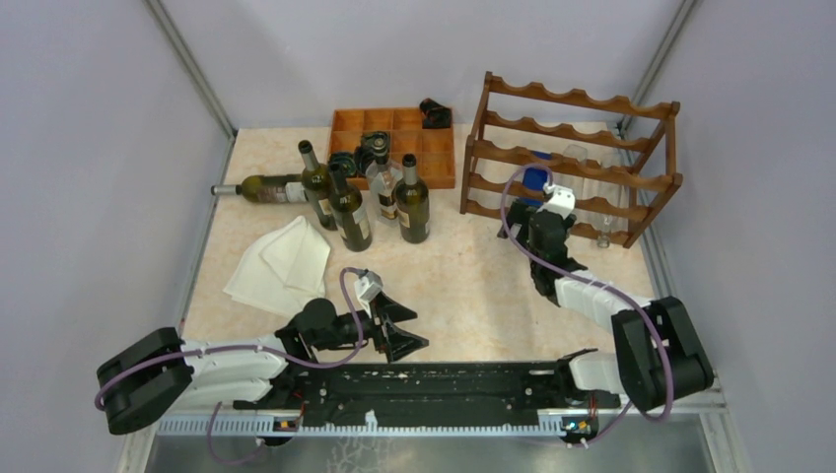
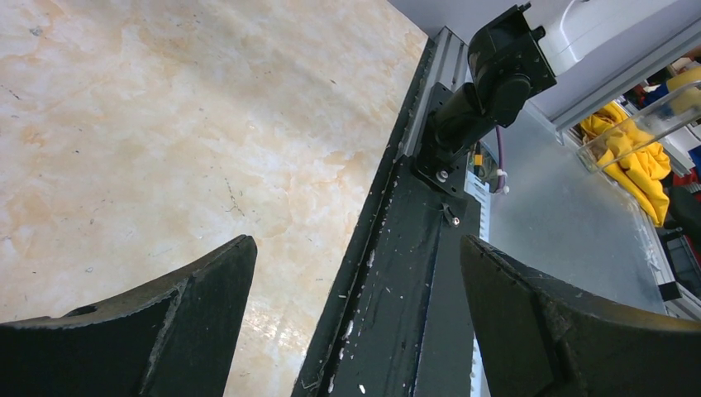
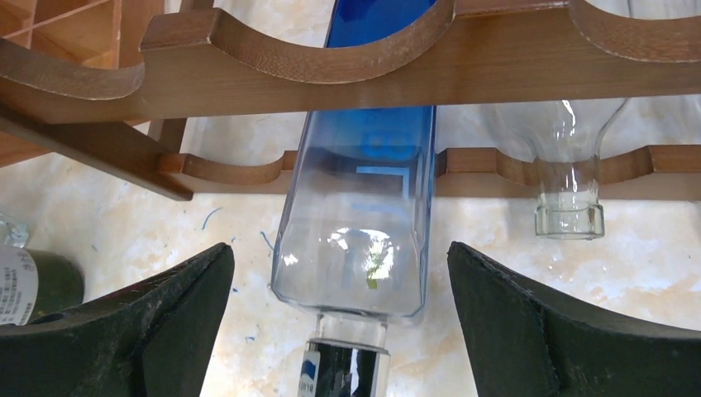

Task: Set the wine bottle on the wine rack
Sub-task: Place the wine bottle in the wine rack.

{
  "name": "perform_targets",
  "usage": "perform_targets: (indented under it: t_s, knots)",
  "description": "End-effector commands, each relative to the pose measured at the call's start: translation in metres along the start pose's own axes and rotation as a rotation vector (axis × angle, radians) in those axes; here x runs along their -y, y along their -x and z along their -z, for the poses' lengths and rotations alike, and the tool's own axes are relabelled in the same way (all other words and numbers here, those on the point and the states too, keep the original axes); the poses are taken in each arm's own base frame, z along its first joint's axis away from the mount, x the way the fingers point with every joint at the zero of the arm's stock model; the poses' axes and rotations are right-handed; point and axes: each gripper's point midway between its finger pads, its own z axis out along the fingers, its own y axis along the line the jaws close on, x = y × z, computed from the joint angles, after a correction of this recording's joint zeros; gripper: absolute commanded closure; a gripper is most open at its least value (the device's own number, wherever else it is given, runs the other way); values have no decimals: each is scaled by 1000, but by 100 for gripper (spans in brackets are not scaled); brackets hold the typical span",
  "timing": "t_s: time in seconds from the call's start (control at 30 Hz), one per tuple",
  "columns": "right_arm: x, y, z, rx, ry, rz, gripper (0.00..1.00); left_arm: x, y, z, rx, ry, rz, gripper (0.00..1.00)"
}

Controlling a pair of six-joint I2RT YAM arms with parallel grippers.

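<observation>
The wine bottle (image 3: 355,223), square blue-tinted glass with a dark cap, lies in a scallop of the reddish-brown wine rack (image 3: 248,58), neck toward me. My right gripper (image 3: 339,248) is open, its fingers (image 3: 165,322) standing on either side of the bottle's shoulder and clear of the glass. From above, the right gripper (image 1: 545,205) sits at the lower left front of the wine rack (image 1: 582,148), where the blue bottle (image 1: 536,182) shows. The left gripper (image 1: 409,327) is open and empty, low by the base rail (image 2: 413,289).
A clear glass bottle (image 3: 570,165) lies on the rack beside the blue one. Several dark wine bottles (image 1: 347,207) stand at mid-table and one lies flat (image 1: 266,187). An orange-brown compartment tray (image 1: 394,138) sits at the back, and a white cloth (image 1: 281,261) lies at the left.
</observation>
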Motion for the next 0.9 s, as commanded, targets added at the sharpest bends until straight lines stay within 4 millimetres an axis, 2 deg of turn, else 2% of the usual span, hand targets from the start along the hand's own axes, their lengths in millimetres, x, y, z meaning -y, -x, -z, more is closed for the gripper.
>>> perform_targets:
  t_s: [0.0,0.23,0.37,0.77,0.87]
  knots:
    - [-7,27,-14,61,-21,-19,2,1,5,2,26,-4,-12,2]
    - [-5,22,-30,39,-60,18,8,0,6,2,30,2,-14,2]
    - [-4,23,-32,45,-71,11,19,-1,6,2,31,6,-13,2]
    - [3,14,-24,72,-42,-117,77,0,7,4,32,7,-18,2]
    - [8,17,-18,105,-21,-180,83,-1,6,4,31,9,-19,2]
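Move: The blue wine bottle already lies on the rack, neck towards the robot. Its middle is about 7 cm ahead of the right hand, level with it sideways and 3 cm below. A clear bottle lies beside it on the rack, 7 cm ahead of the hand and 8 cm to the right, and a second is 6 cm ahead and 15 cm right, both about 4 cm below. From the idle left hand the blue bottle is some 31 cm ahead, 25 cm right and 5 cm lower. Down and forward together, about 2 cm each way, the right hand brings its wide-open fingers astride the blue bottle's body just behind the shoulder. As the forward travel ends the fingers close and pinch both sides, while the hand shifts about 1 cm right and turns some 5 degrees clockwise. ##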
